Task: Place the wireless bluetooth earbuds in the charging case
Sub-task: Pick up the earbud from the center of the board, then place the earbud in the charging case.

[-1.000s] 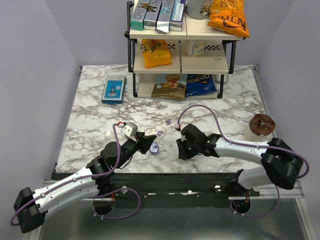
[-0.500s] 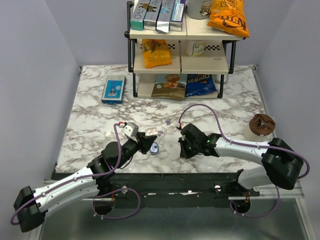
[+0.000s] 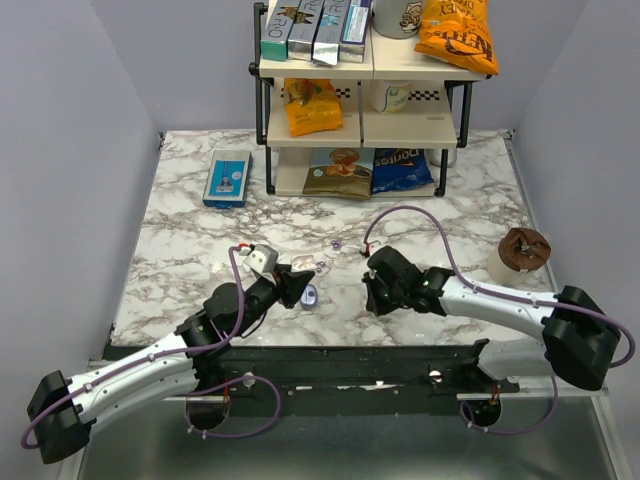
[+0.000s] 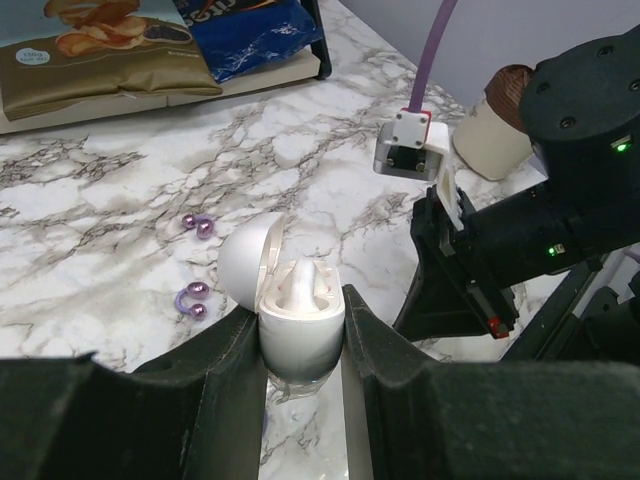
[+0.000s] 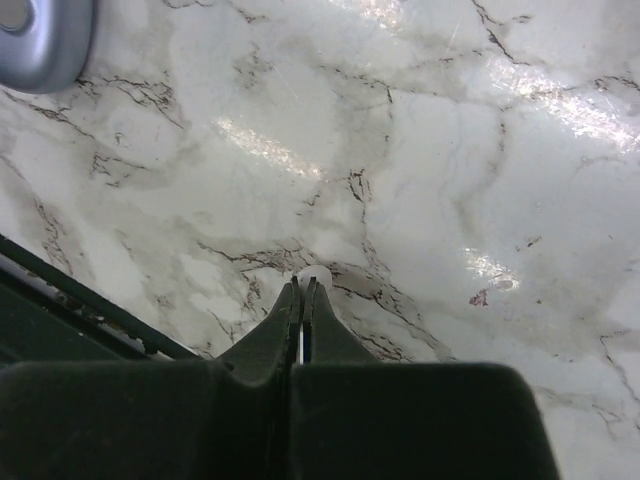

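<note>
My left gripper (image 4: 300,312) is shut on the white charging case (image 4: 300,335) and holds it upright well above the marble. Its lid (image 4: 243,262) is swung open to the left, and one white earbud (image 4: 300,282) sits inside. From above, the case (image 3: 309,295) shows at the left gripper (image 3: 298,289) tips. My right gripper (image 3: 374,301) points down at the table to the right of the case. In the right wrist view its jaws (image 5: 303,288) are pinched together on a small white earbud (image 5: 316,274) that peeks past the tips.
Two small purple ear pieces (image 4: 197,225) (image 4: 192,298) lie on the marble beyond the case. A blue box (image 3: 228,177) lies far left, a snack shelf (image 3: 360,120) stands at the back, and a brown-topped cup (image 3: 522,252) is at the right. The table's front edge (image 5: 60,285) runs close by.
My right gripper has closed from partly open onto the small white earbud and shifted slightly right. The left arm and the case have stayed put.
</note>
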`<action>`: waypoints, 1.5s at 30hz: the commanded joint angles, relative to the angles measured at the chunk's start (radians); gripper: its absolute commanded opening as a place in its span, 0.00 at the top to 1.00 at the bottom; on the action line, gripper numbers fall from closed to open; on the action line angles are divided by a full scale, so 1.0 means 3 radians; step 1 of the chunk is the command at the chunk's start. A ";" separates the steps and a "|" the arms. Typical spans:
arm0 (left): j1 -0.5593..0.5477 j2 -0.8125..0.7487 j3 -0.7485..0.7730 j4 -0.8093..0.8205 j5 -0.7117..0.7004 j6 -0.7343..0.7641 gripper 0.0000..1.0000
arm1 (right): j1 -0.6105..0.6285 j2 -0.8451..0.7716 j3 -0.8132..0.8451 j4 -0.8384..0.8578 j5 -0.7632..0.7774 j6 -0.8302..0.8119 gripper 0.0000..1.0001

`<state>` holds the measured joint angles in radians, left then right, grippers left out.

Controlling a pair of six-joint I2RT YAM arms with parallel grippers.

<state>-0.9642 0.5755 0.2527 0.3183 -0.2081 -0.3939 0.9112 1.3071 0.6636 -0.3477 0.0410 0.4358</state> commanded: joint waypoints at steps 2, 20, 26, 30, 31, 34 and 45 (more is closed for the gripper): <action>-0.0018 -0.0001 -0.0024 0.0130 -0.0002 -0.0047 1.00 | -0.0015 -0.0520 0.0130 -0.0160 -0.0044 -0.0062 0.99; 0.0028 0.0546 0.0487 0.0452 0.1822 0.0295 1.00 | -0.0025 -0.1790 0.1112 -0.0824 -0.1593 -0.0655 0.99; 0.0069 0.0899 0.0702 0.0580 0.2268 0.0413 1.00 | -0.0020 -0.1816 0.1102 -0.0958 -0.1665 -0.0778 0.99; 0.0079 0.1103 0.0763 0.0723 0.2452 0.0423 1.00 | -0.0025 -0.1882 0.1040 -0.0871 -0.1661 -0.0742 0.99; 0.0079 0.1129 0.0768 0.0754 0.2478 0.0428 1.00 | -0.0020 -0.1897 0.1035 -0.0841 -0.1640 -0.0737 0.99; 0.0079 0.1191 0.0748 0.0861 0.2539 0.0444 1.00 | -0.0025 -0.1954 0.0989 -0.0759 -0.1640 -0.0701 0.99; 0.0079 0.1278 0.0635 0.1398 0.2820 0.0362 1.00 | -0.0020 -0.1862 0.0887 -0.0590 -0.1614 -0.0742 0.99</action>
<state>-0.9432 0.9504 0.4580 0.6167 0.5568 -0.2806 0.9077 0.7406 0.9432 -0.5560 -0.4263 0.2264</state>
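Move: The left hand still holds the open white charging case; from the right hand, with the earbud already pinched, the case is about 16 cm left, 3 cm ahead and some 16 cm higher. From that hand, the blue-grey case lies on the table about 16 cm left and 3 cm ahead; the nearer purple beads are 12 cm ahead, 13 cm left. From the left hand, the earbud is roughly 17 cm right, 2 cm back and 16 cm below. Carry the pinched earbud up about 25 cm with the right gripper, drawing it back some 8 cm on the way, and swing its fingers from steeply down to nearly level, pointing left at the charging case. Meanwhile bring the left gripper right and back, rising a little, and yaw it some 40 degrees clockwise to face the earbud. Keep both grips. ##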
